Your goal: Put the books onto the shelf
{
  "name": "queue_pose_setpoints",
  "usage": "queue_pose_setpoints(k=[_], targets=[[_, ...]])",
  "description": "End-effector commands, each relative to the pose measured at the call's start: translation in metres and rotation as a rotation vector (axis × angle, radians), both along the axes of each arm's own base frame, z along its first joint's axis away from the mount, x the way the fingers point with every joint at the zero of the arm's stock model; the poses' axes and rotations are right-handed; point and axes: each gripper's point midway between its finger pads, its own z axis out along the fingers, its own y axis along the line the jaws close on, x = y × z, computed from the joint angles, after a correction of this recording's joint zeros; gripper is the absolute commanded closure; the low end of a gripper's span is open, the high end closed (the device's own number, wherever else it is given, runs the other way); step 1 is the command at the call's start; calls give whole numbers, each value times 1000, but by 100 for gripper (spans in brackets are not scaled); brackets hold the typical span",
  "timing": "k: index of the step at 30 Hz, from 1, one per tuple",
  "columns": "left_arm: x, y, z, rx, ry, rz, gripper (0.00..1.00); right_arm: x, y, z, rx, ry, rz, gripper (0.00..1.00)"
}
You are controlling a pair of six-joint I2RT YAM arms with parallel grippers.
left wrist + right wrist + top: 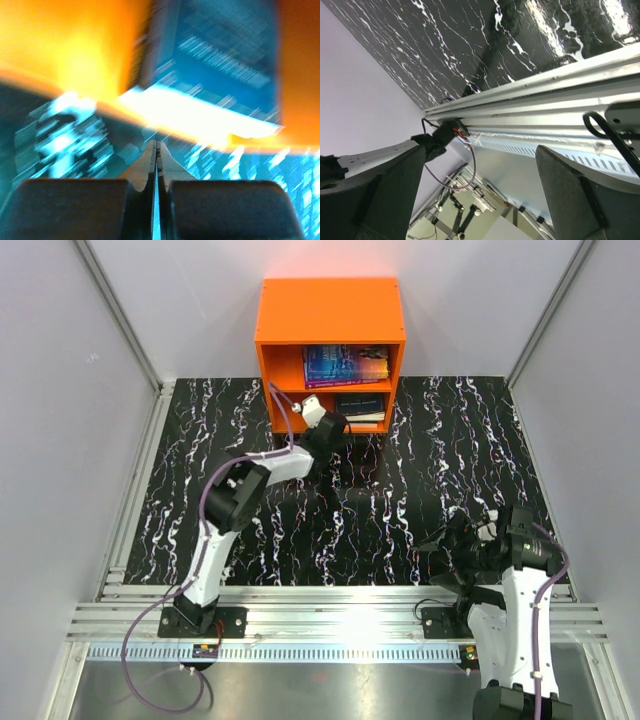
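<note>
The orange shelf stands at the back of the table. Books with blue and purple covers lie in its upper compartment. A dark blue-grey stack of books lies in the lower one. My left gripper is shut and empty, just in front of the lower compartment's left side. The blurred left wrist view shows the shelf, a blue book inside it, and the left gripper with its fingers pressed together. My right gripper hangs open and empty at the near right, far from the shelf.
A black marbled mat covers the table between grey walls. An aluminium rail runs along the near edge. In the right wrist view, the right gripper faces that rail and the left arm's base.
</note>
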Motion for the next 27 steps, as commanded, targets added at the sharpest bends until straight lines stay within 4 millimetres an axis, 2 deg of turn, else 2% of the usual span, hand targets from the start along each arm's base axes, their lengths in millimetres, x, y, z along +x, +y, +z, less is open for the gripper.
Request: queue_pose_setpoints(k=[1, 2, 3, 4, 5, 6, 7, 8, 9, 10, 11, 12, 13, 14, 15, 16, 19, 20, 23, 24, 26, 27], targets=[[-36, -4, 86, -78, -94, -104, 100, -13, -8, 10, -80, 36, 50, 0], [-51, 0, 82, -39, -68, -129, 100, -6, -10, 17, -94, 2, 51, 0], [-74, 3, 93, -19, -69, -163, 100, -2, -10, 21, -94, -16, 50, 0], [-89, 6, 92, 28, -62, -205, 100, 2, -9, 26, -79, -21, 40, 0], [-105, 13, 85, 73, -26, -222, 100, 10, -6, 35, -58, -64, 36, 0], [-129, 22, 91, 86, -17, -249, 100, 15, -5, 40, -41, -77, 29, 0], [-142, 30, 91, 108, -6, -262, 100, 20, -3, 45, -22, -97, 24, 0], [-158, 40, 93, 126, 8, -276, 100, 30, -1, 59, 1, -152, 20, 0], [-176, 56, 77, 170, 40, -279, 100, 36, -1, 65, 11, -164, 18, 0], [-188, 68, 109, 145, -21, -278, 100, 40, 1, 72, 17, -187, 30, 0], [-199, 79, 111, 184, -27, -301, 100, 48, 1, 89, 14, -246, 37, 0], [-212, 80, 117, 191, -46, -368, 90, 51, 2, 96, 13, -257, 48, 0], [-225, 93, 136, 225, -107, -403, 76, 54, 2, 104, 3, -280, 56, 0], [-236, 107, 131, 265, -69, -404, 2, 53, 2, 117, -22, -314, 78, 0], [-242, 119, 133, 286, -63, -387, 1, 53, 0, 122, -41, -318, 84, 0], [-257, 137, 131, 321, -27, -380, 1, 51, -1, 125, -62, -333, 97, 0], [-271, 169, 134, 368, -4, -312, 1, 41, -4, 137, -104, -353, 104, 0], [-281, 182, 140, 381, -18, -305, 1, 37, -4, 139, -114, -354, 107, 0], [-285, 209, 151, 470, -87, -271, 1, 35, -9, 145, -158, -370, 100, 0], [-287, 221, 163, 484, -138, -230, 1, 38, -9, 148, -160, -377, 105, 0], [-286, 238, 162, 566, -168, -201, 1, 41, -6, 162, -142, -423, 110, 0], [-286, 252, 167, 590, -189, -135, 1, 43, -5, 165, -138, -438, 112, 0]])
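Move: The left hand, shut and empty, is just in front of the shelf's lower opening. The middle of the dark blue book on top of the lower stack lies about 12 cm ahead of it, 4 cm to its right and roughly level. The blue upper book is also some 12 cm ahead, straight on, about 12 cm higher. From the empty right hand the dark blue book is about 52 cm ahead, 11 cm left and 7 cm lower. No contact is visible as the left hand backs away from the lower stack and the shelf, first nearly straight back, then also climbing and swinging left, about 29 cm back, 21 left and 16 up. On the way its fingers open wide and the wrist rolls left side up some 25 degrees. The open right hand rises about 15 cm and a little forward, fingertips tilting up. ##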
